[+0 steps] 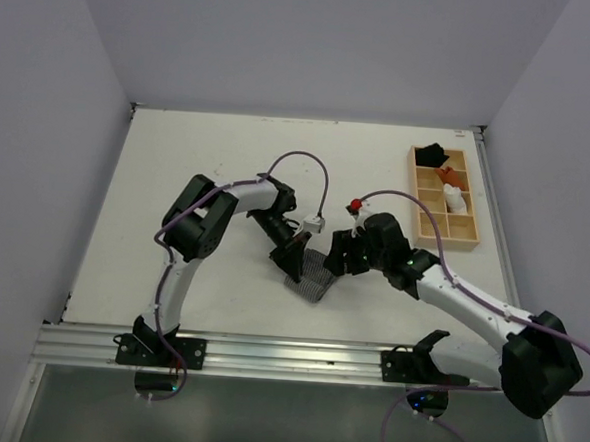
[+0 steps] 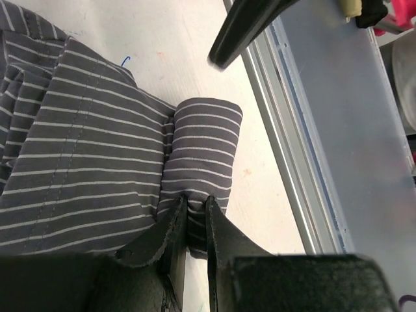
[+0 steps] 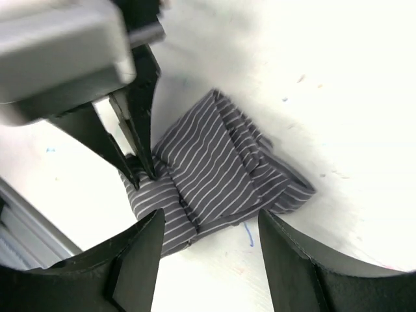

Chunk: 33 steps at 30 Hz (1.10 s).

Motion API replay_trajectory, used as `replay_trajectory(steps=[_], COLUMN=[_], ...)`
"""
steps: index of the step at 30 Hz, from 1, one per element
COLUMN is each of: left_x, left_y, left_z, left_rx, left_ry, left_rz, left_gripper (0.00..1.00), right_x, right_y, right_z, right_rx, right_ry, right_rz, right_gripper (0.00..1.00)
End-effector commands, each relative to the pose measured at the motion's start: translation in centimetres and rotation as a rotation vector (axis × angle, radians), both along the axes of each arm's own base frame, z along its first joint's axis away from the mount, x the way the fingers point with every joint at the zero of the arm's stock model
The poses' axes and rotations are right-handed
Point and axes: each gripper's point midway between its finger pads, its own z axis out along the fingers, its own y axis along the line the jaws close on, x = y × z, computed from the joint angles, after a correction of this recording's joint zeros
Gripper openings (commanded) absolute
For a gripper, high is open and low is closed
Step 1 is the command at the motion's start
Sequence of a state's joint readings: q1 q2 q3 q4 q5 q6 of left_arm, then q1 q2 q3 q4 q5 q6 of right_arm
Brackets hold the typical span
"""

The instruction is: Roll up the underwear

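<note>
The underwear (image 1: 314, 272) is a grey cloth with fine white stripes, lying folded on the white table between the two arms. One end of it is rolled into a short tube (image 2: 203, 146). My left gripper (image 2: 195, 207) is shut on that rolled end, with striped cloth pinched between its black fingers. In the right wrist view the left gripper (image 3: 142, 175) bites the left corner of the underwear (image 3: 224, 166). My right gripper (image 3: 211, 218) hovers just above the cloth's right edge, open, with nothing between its fingers. One right finger (image 2: 250, 26) crosses the top of the left wrist view.
A wooden compartment tray (image 1: 473, 207) stands at the back right, holding small black, orange and white bundles. An aluminium rail (image 1: 287, 353) runs along the near table edge, close beside the roll. A small blue pen mark (image 3: 249, 235) is on the table.
</note>
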State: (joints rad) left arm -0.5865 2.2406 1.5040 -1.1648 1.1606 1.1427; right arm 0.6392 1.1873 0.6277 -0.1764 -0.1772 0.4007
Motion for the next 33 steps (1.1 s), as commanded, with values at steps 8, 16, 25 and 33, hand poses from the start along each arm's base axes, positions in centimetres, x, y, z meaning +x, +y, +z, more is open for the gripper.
replay_trajectory(steps=[8,16,25,33], left_x=[1.5,1.3,1.5,1.4], left_y=[-0.9,-1.3,-1.9,-1.5], left_z=[-2.3,-2.9,-3.2,-3.6], left_rx=[0.128,0.172,0.196,0.219], left_ry=[0.023,0.054,0.057,0.058], left_rz=[-0.015,-0.007,-0.003,-0.002], left_gripper=[0.09,0.09,0.09,0.09], right_x=[-0.5,-3.7,-4.6,-3.4], right_y=[0.4,3.7,4.9,4.4], right_z=[4.8,1.5,-1.3,-3.8], right_rx=[-0.3,-0.528,-0.67,-0.789], right_ry=[-0.317,-0.299,-0.265,-0.252], right_rz=[0.142,0.494,0.658,0.655], right_gripper=[0.65,0.67,0.67,0.62])
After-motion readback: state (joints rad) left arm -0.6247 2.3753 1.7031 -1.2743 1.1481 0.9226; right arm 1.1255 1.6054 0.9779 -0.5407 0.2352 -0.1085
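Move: The underwear's rolled edge is pinched by the left fingers, its middle some 3 cm right and 2 cm back of that hand and 1 cm below. From the right hand that roll lies about 5 cm back, 6 cm left and 7 cm down. The unrolled cloth spreads beyond the roll, some 1 cm ahead, 4 cm left and 8 cm below the right hand. The open right hand rises, swings back-left turning counter-clockwise, then sinks some 7 cm over the left-held roll. ##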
